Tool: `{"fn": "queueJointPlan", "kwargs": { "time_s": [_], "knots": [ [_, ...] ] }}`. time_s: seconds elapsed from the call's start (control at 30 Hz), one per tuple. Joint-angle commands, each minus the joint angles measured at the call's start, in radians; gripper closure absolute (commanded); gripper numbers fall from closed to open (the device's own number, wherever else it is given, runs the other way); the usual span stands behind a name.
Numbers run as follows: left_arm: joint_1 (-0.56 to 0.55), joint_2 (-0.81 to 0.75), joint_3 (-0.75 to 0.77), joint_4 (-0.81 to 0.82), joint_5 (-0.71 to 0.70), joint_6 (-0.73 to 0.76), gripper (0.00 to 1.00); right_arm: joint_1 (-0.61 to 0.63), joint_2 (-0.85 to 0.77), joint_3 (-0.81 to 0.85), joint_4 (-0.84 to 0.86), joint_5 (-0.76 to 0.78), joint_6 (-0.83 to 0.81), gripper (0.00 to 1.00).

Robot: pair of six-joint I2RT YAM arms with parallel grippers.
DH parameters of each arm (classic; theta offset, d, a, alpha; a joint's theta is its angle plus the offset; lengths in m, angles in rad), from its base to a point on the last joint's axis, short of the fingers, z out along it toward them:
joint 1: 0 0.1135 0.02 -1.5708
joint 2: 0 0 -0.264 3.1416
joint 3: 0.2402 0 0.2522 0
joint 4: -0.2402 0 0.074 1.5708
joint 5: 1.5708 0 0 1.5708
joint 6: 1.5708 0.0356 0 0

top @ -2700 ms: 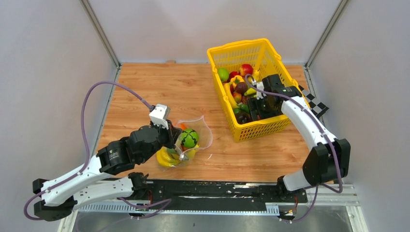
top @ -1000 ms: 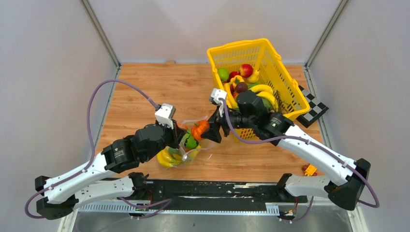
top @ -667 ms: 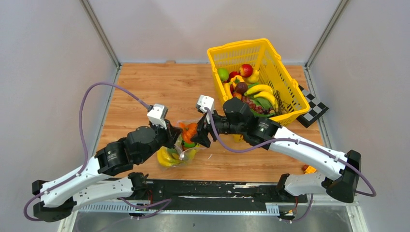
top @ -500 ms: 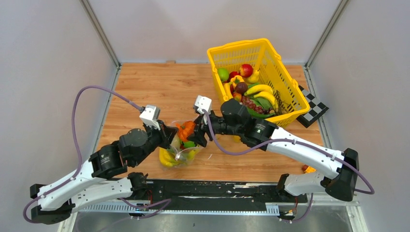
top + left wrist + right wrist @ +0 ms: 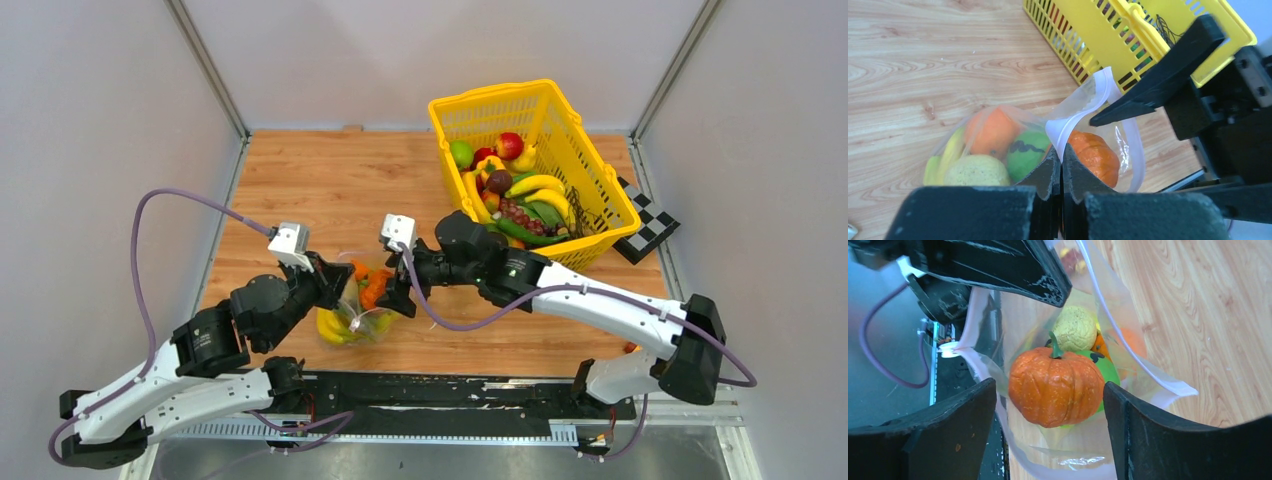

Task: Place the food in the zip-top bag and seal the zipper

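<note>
The clear zip-top bag (image 5: 352, 312) lies near the table's front edge, mouth held up. My left gripper (image 5: 1062, 155) is shut on its whitish zipper strip (image 5: 1075, 117). Inside the bag lie an orange (image 5: 995, 132), a green piece (image 5: 1028, 150), a pale lemon (image 5: 975, 170) and bananas (image 5: 332, 328). An orange toy pumpkin (image 5: 1055, 387) rests on top of them, just inside the mouth. My right gripper (image 5: 1048, 390) hangs open over the mouth, both fingers apart from the pumpkin. In the top view the right gripper (image 5: 392, 295) faces the left gripper (image 5: 340, 290) across the bag.
The yellow basket (image 5: 490, 100) stands at the back right, holding more food (image 5: 515, 190): apples, bananas, grapes and green pieces. A checkered board (image 5: 645, 225) lies beside it on the right. The basket wall (image 5: 1098, 40) is off to the bag's back right, with bare table between them.
The right arm swung from the basket to the bag with the pumpkin, then opened its jaws, leaving the pumpkin in the bag. The left arm pulled the bag's rim leftward.
</note>
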Motion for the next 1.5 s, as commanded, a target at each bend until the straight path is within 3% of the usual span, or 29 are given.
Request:
{"fn": "queueJointPlan", "kwargs": {
  "time_s": [0.0,0.1,0.2,0.37,0.43,0.57,0.77,0.9,0.93,1.0,1.13,1.23,1.37,1.47],
  "knots": [
    [0.001,-0.034,0.004,0.056,-0.054,-0.029,0.98,0.004,-0.119,-0.004,0.099,-0.041,0.007,0.21],
    [0.001,-0.039,0.005,0.054,-0.065,-0.027,0.97,0.004,-0.179,-0.022,0.104,-0.035,0.008,0.20],
    [0.000,-0.038,0.006,0.054,-0.071,-0.025,0.97,0.005,-0.237,-0.038,0.097,-0.009,0.010,0.26],
    [0.000,-0.036,0.010,0.055,-0.067,-0.022,0.97,0.004,-0.236,-0.032,-0.049,0.274,0.076,0.25],
    [0.001,-0.035,0.010,0.052,-0.065,-0.021,0.97,0.004,-0.213,-0.018,-0.132,0.377,0.178,0.25],
    [0.001,-0.035,0.007,0.053,-0.071,-0.023,0.97,0.004,-0.184,-0.054,-0.148,0.296,0.303,0.28],
    [0.001,-0.039,0.010,0.043,-0.074,-0.026,0.97,0.004,-0.148,-0.065,-0.127,0.309,0.357,0.63],
    [0.000,-0.049,0.008,0.033,-0.084,-0.027,0.97,0.003,-0.136,-0.021,-0.098,0.251,0.344,0.98],
    [0.001,-0.050,0.008,0.027,-0.089,-0.021,0.97,0.004,-0.129,-0.002,-0.090,0.235,0.347,1.00],
    [0.001,-0.036,0.037,-0.015,-0.101,0.002,0.97,0.004,-0.114,0.048,-0.055,0.172,0.349,1.00],
    [0.001,0.054,0.209,-0.276,-0.225,0.009,0.98,0.005,-0.096,0.109,0.070,0.047,0.374,1.00],
    [0.000,0.089,0.312,-0.401,-0.254,0.038,0.97,0.005,-0.077,0.141,0.097,0.042,0.410,1.00],
    [0.001,0.133,0.375,-0.498,-0.215,0.078,0.95,0.015,-0.007,0.249,-0.085,0.242,0.411,1.00],
    [0.001,0.199,0.380,-0.497,-0.061,0.132,0.98,0.019,-0.016,0.225,-0.036,0.113,0.374,1.00]
  ]
}}
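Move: The free right-hand rim of the bag's mouth lies about 5 cm to the right of the right hand, 1 cm ahead and 2 cm below. Just past these fingertips sits the pumpkin, 4 cm left, level fore and aft, 3 cm down; beyond it the watermelon is 7 cm left of the hand, 2 cm ahead, 6 cm down, and the orange 8 cm left, 5 cm ahead, 7 cm down. From the left hand, already pinching the opposite rim, the free rim is roughly 11 cm right, level fore and aft, 3 cm lower. Leave the pumpkin in the bag: raise the open right gripper about 9 cm out of the mouth, easing right, turn it some 20 degrees clockwise, then drop back and shut the fingers on the free rim. Lift that rim about 10 cm and leftward, while the left gripper keeps its pinch, barely moving at first, then goes left and up, rolling its left side up. ##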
